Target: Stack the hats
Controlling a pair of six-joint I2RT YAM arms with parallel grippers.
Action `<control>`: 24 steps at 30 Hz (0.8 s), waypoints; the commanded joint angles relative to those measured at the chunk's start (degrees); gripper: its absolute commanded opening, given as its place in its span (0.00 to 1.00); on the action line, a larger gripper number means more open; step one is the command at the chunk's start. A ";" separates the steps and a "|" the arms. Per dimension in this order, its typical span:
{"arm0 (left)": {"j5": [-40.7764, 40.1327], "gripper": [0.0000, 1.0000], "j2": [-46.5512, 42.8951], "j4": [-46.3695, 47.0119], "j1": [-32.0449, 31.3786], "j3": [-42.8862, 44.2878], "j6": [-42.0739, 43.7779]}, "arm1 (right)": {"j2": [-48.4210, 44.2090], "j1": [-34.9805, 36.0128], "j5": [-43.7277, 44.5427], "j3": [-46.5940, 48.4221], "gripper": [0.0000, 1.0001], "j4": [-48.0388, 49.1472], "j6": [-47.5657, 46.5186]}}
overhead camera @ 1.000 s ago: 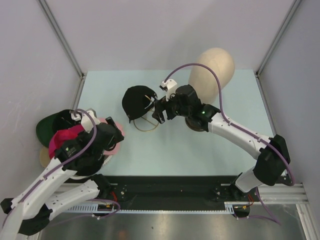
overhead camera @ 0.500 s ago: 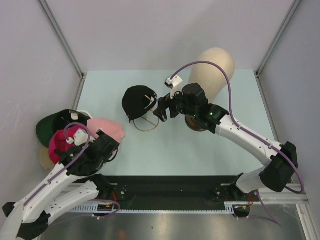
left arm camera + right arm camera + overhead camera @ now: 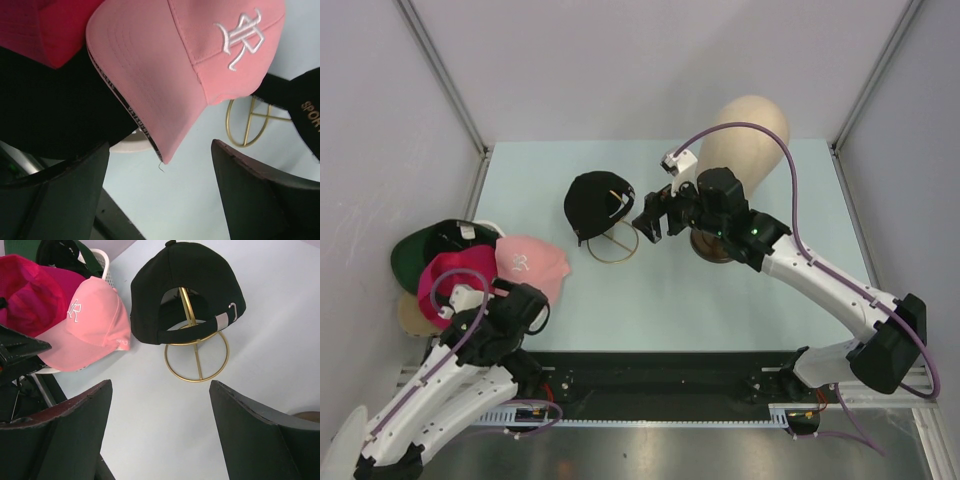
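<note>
A light pink cap [image 3: 532, 262] lies against a magenta cap [image 3: 455, 275] at the left, with a dark green cap [image 3: 420, 250] behind and a tan one [image 3: 412, 318] underneath. My left gripper [image 3: 532, 306] is open just short of the pink cap's [image 3: 190, 65] brim tip, with nothing between its fingers [image 3: 75, 190]. A black cap [image 3: 592, 205] hangs on a gold wire stand [image 3: 612, 248] mid-table. My right gripper [image 3: 650, 220] hovers open to the right of it. In the right wrist view the black cap [image 3: 190, 285] shows its back strap beyond the open gripper [image 3: 160, 385].
A beige mannequin head [image 3: 745, 135] stands at the back right, behind the right arm. A white mesh basket [image 3: 102, 257] sits under the pile of caps at the left table edge. The enclosure's grey walls close in on both sides.
My left gripper has drawn back toward the near edge, uncovering the pink cap, which stays on the pile. My right gripper has shifted a little right and back from the black cap.
</note>
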 commanded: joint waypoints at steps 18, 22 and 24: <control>-11.40 0.50 0.78 8.10 0.88 -4.33 2.44 | -2.30 -0.19 0.42 1.19 0.84 -0.31 0.14; -16.23 0.27 2.89 5.92 0.88 -0.03 2.27 | -2.57 -0.19 1.13 1.10 0.84 -0.67 0.05; -18.43 0.21 3.69 5.12 0.88 2.52 2.27 | -2.74 -0.19 1.39 0.93 0.84 -0.84 -0.04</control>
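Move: The pink cap's middle lies about 8 cm ahead of the left hand, 2 cm to its right and 2 cm lower; its brim reaches back to just in front of the open fingers. The magenta hat is some 16 cm to the hand's left and 3 cm farther out, while the black cap on the gold stand is about 20 cm ahead, 17 cm right and 4 cm higher. From the right hand, the pink cap is some 27 cm left, 8 cm back and 18 cm down. Leftward first, by about 2 cm, the left hand eases in to bring the pink cap's brim between its open fingers, then dips a couple of centimetres. As the fingers close from nearly wide open and pinch the brim's near end, it pushes forward about 2 cm and turns to rise some 2.5 cm, the wrist tilting up roughly 10 degrees. ##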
